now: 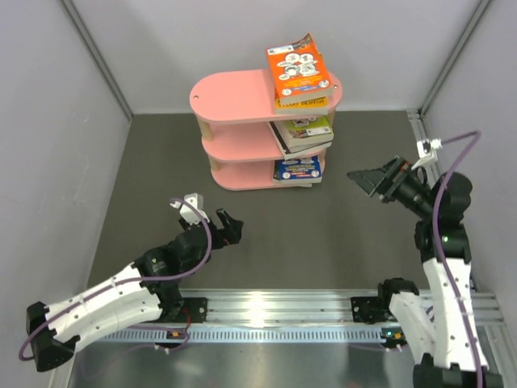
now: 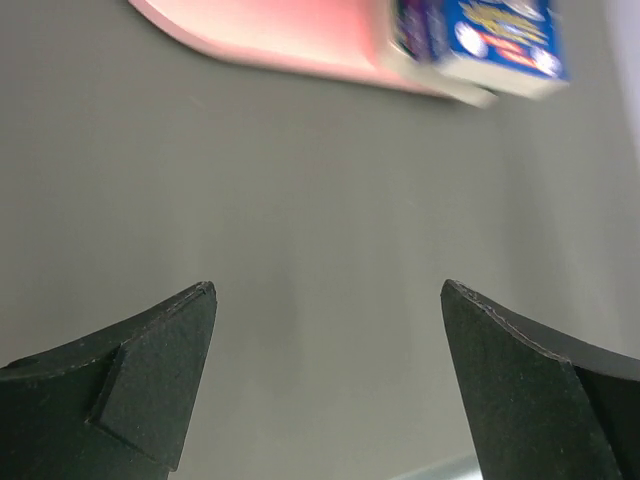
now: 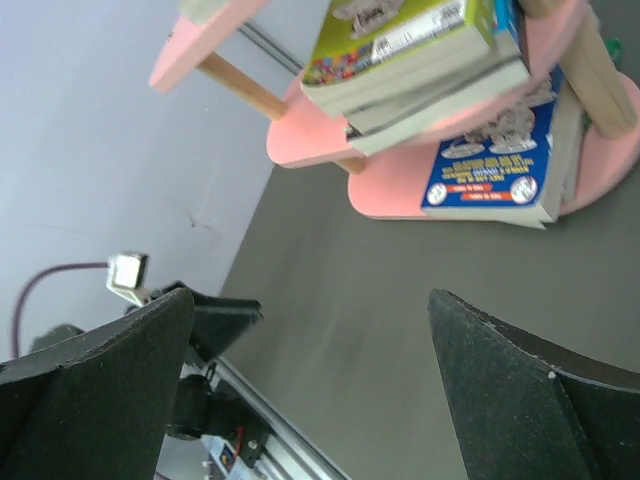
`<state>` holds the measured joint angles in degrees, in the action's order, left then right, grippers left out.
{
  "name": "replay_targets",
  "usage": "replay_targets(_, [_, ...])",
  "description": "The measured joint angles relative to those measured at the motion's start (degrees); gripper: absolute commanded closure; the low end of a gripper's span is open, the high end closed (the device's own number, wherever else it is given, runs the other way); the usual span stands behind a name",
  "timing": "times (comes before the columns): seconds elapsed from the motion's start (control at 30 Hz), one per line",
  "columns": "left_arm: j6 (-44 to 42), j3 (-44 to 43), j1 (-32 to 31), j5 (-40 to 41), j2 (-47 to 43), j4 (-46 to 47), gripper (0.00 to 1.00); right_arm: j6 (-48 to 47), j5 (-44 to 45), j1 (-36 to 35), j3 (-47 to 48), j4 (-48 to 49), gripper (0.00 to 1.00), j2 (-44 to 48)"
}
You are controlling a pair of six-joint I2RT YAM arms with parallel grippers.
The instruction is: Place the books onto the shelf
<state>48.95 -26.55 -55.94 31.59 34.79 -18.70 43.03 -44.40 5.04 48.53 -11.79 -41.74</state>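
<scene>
The pink three-tier shelf (image 1: 234,93) stands at the back of the table. An orange book (image 1: 299,66) tops a small stack at the right end of its top board. A green-covered stack (image 1: 304,133) lies on the middle board and a blue book (image 1: 297,169) on the bottom board. In the right wrist view the green stack (image 3: 400,50) and the blue book (image 3: 490,170) show on the shelf (image 3: 320,135). My left gripper (image 1: 228,228) is low over the table, open and empty. My right gripper (image 1: 367,179) hangs to the right of the shelf, open and empty.
Grey walls close in the dark table (image 1: 323,242) on three sides. A metal rail (image 1: 275,307) with both arm bases runs along the near edge. In the left wrist view the shelf's bottom board (image 2: 270,35) and the blue book (image 2: 490,40) lie ahead of the open fingers.
</scene>
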Motion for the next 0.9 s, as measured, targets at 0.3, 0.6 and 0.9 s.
replay_targets(0.3, [-19.65, -3.19, 4.37, 20.76, 13.49, 6.34, 0.01, -2.91, 5.4, -0.48, -10.1, -4.63, 0.0, 16.52])
replay_targets(0.6, [-34.16, 10.62, 29.29, 15.43, 14.64, 32.39, 0.01, -1.86, 6.08, -1.25, -17.88, -5.38, 0.0, 21.38])
replay_targets(0.9, [-37.05, 9.88, 38.6, 13.97, 37.24, 50.66, 0.01, -0.94, 5.55, -1.27, -22.45, -3.91, 0.0, 22.86])
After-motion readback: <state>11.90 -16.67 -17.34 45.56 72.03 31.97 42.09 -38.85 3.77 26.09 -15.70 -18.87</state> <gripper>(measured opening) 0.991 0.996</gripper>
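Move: From the empty right hand, the green book just shelved on the middle tier lies about 18 cm ahead, 10 cm left and 5 cm lower. The blue book on the bottom tier is some 14 cm ahead, 14 cm left and 24 cm lower; the orange book on top is roughly 22 cm ahead, 13 cm left and 12 cm higher. From the left hand, also empty, the green book is about 23 cm ahead, 24 cm right and 12 cm higher. Both empty grippers draw away from the loaded shelf with fingers still wide open: the left sweeps about 20 cm to its left over bare table while reaching some 12 cm forward, rolling left side up and swinging counter-clockwise, and sinks mostly late in the sweep. The right keeps its attitude nearly unchanged, first easing back and down together by a few centimetres, then sinking almost straight, about 10 cm down and 5 cm back in all, touching nothing. ##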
